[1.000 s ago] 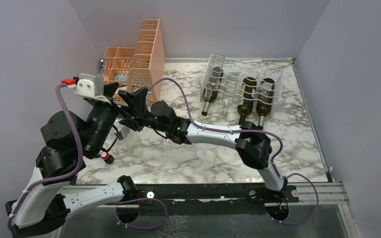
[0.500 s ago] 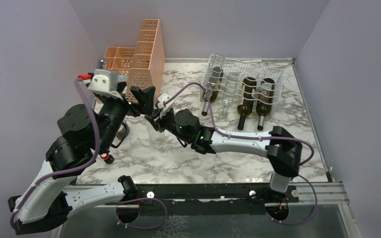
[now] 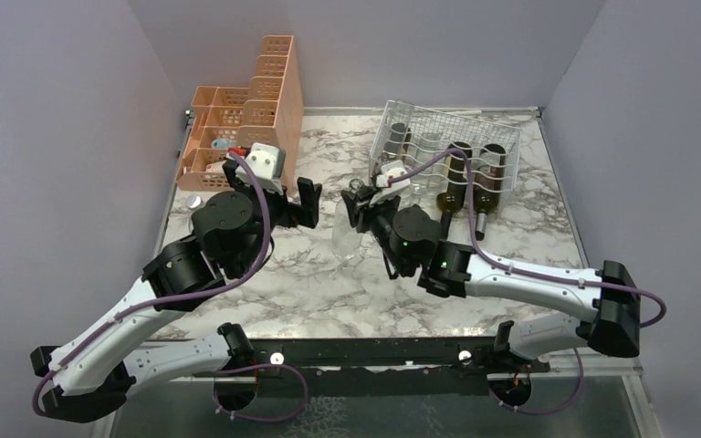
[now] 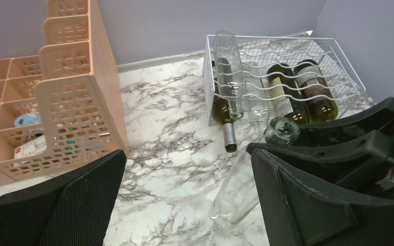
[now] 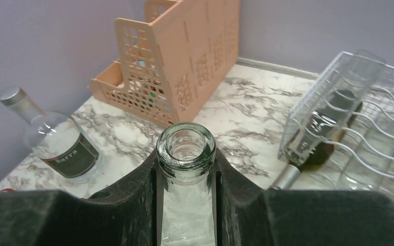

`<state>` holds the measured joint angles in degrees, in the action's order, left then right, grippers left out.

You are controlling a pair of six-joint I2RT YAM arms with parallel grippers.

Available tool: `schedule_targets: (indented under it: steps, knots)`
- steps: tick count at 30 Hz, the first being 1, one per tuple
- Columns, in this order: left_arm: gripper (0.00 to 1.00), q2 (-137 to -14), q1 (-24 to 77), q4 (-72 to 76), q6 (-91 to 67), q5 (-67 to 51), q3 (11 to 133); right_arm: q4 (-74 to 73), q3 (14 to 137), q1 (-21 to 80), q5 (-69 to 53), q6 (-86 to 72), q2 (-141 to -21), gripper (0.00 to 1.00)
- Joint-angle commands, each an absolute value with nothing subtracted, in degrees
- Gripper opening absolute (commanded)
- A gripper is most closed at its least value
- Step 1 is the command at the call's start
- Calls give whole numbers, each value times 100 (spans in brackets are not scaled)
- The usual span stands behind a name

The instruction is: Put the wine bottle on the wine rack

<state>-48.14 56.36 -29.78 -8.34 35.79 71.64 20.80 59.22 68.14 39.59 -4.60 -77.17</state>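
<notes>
The wine bottle is clear glass, uncapped and tilted over the marble table. My right gripper is shut on its neck. In the right wrist view the bottle's open mouth sits tight in the right gripper. My left gripper stands open just left of the bottle, holding nothing. The left wrist view shows the bottle's body beside the right finger of that gripper. The wire wine rack stands at the back right, beyond the bottle, and holds several bottles.
A peach perforated organizer stands at the back left by the wall. A clear bottle with a dark label and silver cap is near the left wall. Purple walls close in the table on three sides.
My right arm has carried the clear bottle from the left side of the table rightward, close to the rack. The left arm has swung right after it, its gripper still open.
</notes>
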Motion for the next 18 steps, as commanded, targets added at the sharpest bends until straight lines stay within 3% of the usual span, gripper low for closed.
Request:
schedule_targets:
  steps: [1, 6, 18]
  knots:
    - [99, -4734, 5647, -2330, -970, 3246, 6677, 1674, 5722, 6820, 4599, -855, -6998, 1]
    - [99, -4726, 5645, -1191, -1243, 3164, 5554, 886, 5803, 6820, 4867, -1131, -6390, 1]
    - [99, -5495, 5643, 1561, -623, 90, 4151, 60, 6186, 6820, 5567, -923, -5744, 1]
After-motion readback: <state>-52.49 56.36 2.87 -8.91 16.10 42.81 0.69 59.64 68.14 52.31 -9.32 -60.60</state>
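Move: The right hand holds the clear bottle by its neck, the body hanging about 12 cm below; the wine rack lies some 26 cm ahead, 23 cm right and 24 cm down, with the leftmost dark bottle about 22 cm ahead, 10 cm right and 26 cm below this hand. From the empty left hand the clear bottle's middle is roughly 9 cm right, 2 cm ahead and 19 cm down. Left hand, still open, drops and shifts right towards the bottle's body; right hand carries it 10 cm right. ##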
